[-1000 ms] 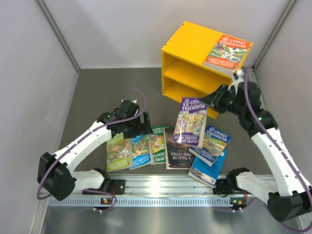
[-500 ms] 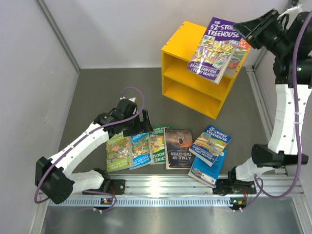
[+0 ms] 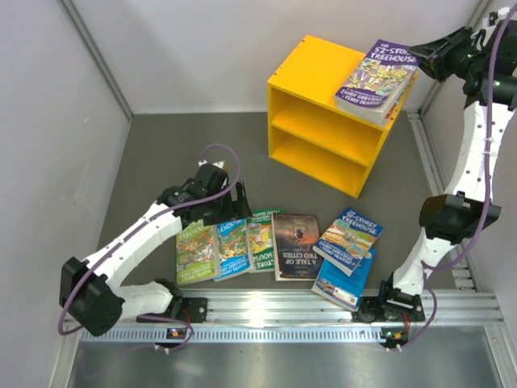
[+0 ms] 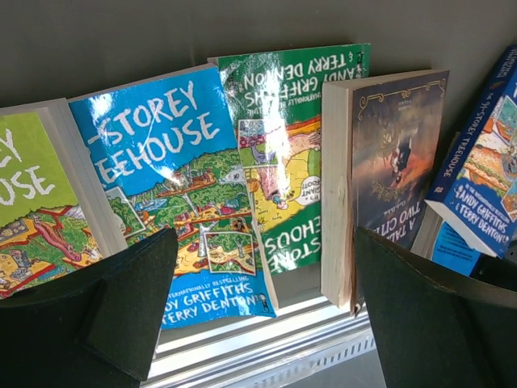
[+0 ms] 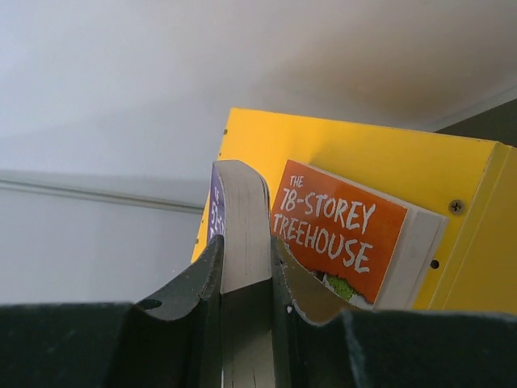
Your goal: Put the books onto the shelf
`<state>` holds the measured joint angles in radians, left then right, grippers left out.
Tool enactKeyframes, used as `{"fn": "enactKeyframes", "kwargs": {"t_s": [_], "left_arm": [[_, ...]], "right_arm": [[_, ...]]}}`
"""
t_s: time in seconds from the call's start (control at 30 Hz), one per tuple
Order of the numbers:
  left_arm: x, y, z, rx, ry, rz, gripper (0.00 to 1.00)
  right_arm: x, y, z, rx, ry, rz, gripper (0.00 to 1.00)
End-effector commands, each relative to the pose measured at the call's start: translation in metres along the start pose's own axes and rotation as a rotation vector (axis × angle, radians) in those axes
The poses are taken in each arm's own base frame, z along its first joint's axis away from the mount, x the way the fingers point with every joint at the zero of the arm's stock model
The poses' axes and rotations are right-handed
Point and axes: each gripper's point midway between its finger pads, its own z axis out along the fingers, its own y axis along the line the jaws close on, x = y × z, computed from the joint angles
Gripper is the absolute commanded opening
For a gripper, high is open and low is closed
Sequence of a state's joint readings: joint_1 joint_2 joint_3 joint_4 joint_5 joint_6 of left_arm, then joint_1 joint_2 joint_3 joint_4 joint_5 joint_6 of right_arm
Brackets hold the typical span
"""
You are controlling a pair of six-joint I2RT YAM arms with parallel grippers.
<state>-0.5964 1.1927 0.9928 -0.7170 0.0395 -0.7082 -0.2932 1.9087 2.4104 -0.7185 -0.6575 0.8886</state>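
Note:
My right gripper (image 3: 422, 55) is shut on the edge of a purple Treehouse book (image 3: 380, 75), held over the top of the yellow shelf (image 3: 311, 69). The purple book (image 5: 242, 218) covers most of an orange "78-Storey Treehouse" book (image 5: 339, 234) lying on the shelf top (image 5: 363, 153). Whether the two touch I cannot tell. My left gripper (image 3: 223, 212) hangs open over a row of books on the table: green (image 3: 196, 252), blue (image 3: 232, 249), green (image 3: 260, 242), dark (image 3: 296, 246). Its fingers (image 4: 121, 299) frame the blue book (image 4: 170, 186) and hold nothing.
A blue Treehouse book (image 3: 349, 238) overlaps a plain blue one (image 3: 343, 284) right of the row. An aluminium rail (image 3: 275, 311) runs along the near edge. Grey walls close in on both sides and behind. Both shelf compartments (image 3: 319, 129) face the arms.
My right arm has swung the purple book up from above the table row to the shelf top and lowered it, still tilted, over the orange book. The left arm has hardly moved.

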Motion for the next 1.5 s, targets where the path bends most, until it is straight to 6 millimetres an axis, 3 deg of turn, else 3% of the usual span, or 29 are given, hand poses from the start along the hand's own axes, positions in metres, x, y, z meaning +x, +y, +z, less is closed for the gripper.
{"fn": "enactKeyframes", "kwargs": {"t_s": [0.0, 0.37, 0.63, 1.47], "left_arm": [[-0.017, -0.010, 0.003, 0.014, -0.045, 0.010, 0.95], [-0.025, -0.014, 0.014, -0.007, -0.037, 0.021, 0.95], [-0.024, -0.013, 0.017, -0.016, -0.027, 0.010, 0.95], [-0.026, -0.009, 0.023, -0.058, -0.025, -0.011, 0.94]], "right_arm": [[-0.011, 0.039, -0.017, -0.123, -0.034, -0.069, 0.00], [-0.011, -0.024, 0.010, -0.010, -0.006, -0.052, 0.00], [-0.018, -0.054, 0.029, 0.026, 0.001, -0.032, 0.00], [0.000, -0.075, 0.028, -0.011, 0.104, -0.036, 0.02]]}}
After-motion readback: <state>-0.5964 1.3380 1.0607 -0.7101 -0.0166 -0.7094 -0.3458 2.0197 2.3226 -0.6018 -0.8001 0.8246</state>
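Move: Up over the right end of the shelf, the right hand holds the purple 52-Storey book by its far right corner. The orange 78-Storey book it is meant for lies about 4 cm back, 6 cm to the left and 10 cm below. The middle of the shelf top is some 13 cm left, 1 cm ahead and 12 cm down; its near right corner is 17 cm back, 6 cm left. From the left hand, the orange book is roughly 22 cm ahead, 35 cm right and 21 cm higher. Lowering the purple book onto the orange one, the right hand goes down about 6 cm while easing some 3–4 cm forward and 2 cm right, then nearly stops and turns slightly counter-clockwise. Its fingers keep their pinch on the corner throughout. The open, empty left hand drifts about 2 cm forward and 2 cm down above its row of books. ##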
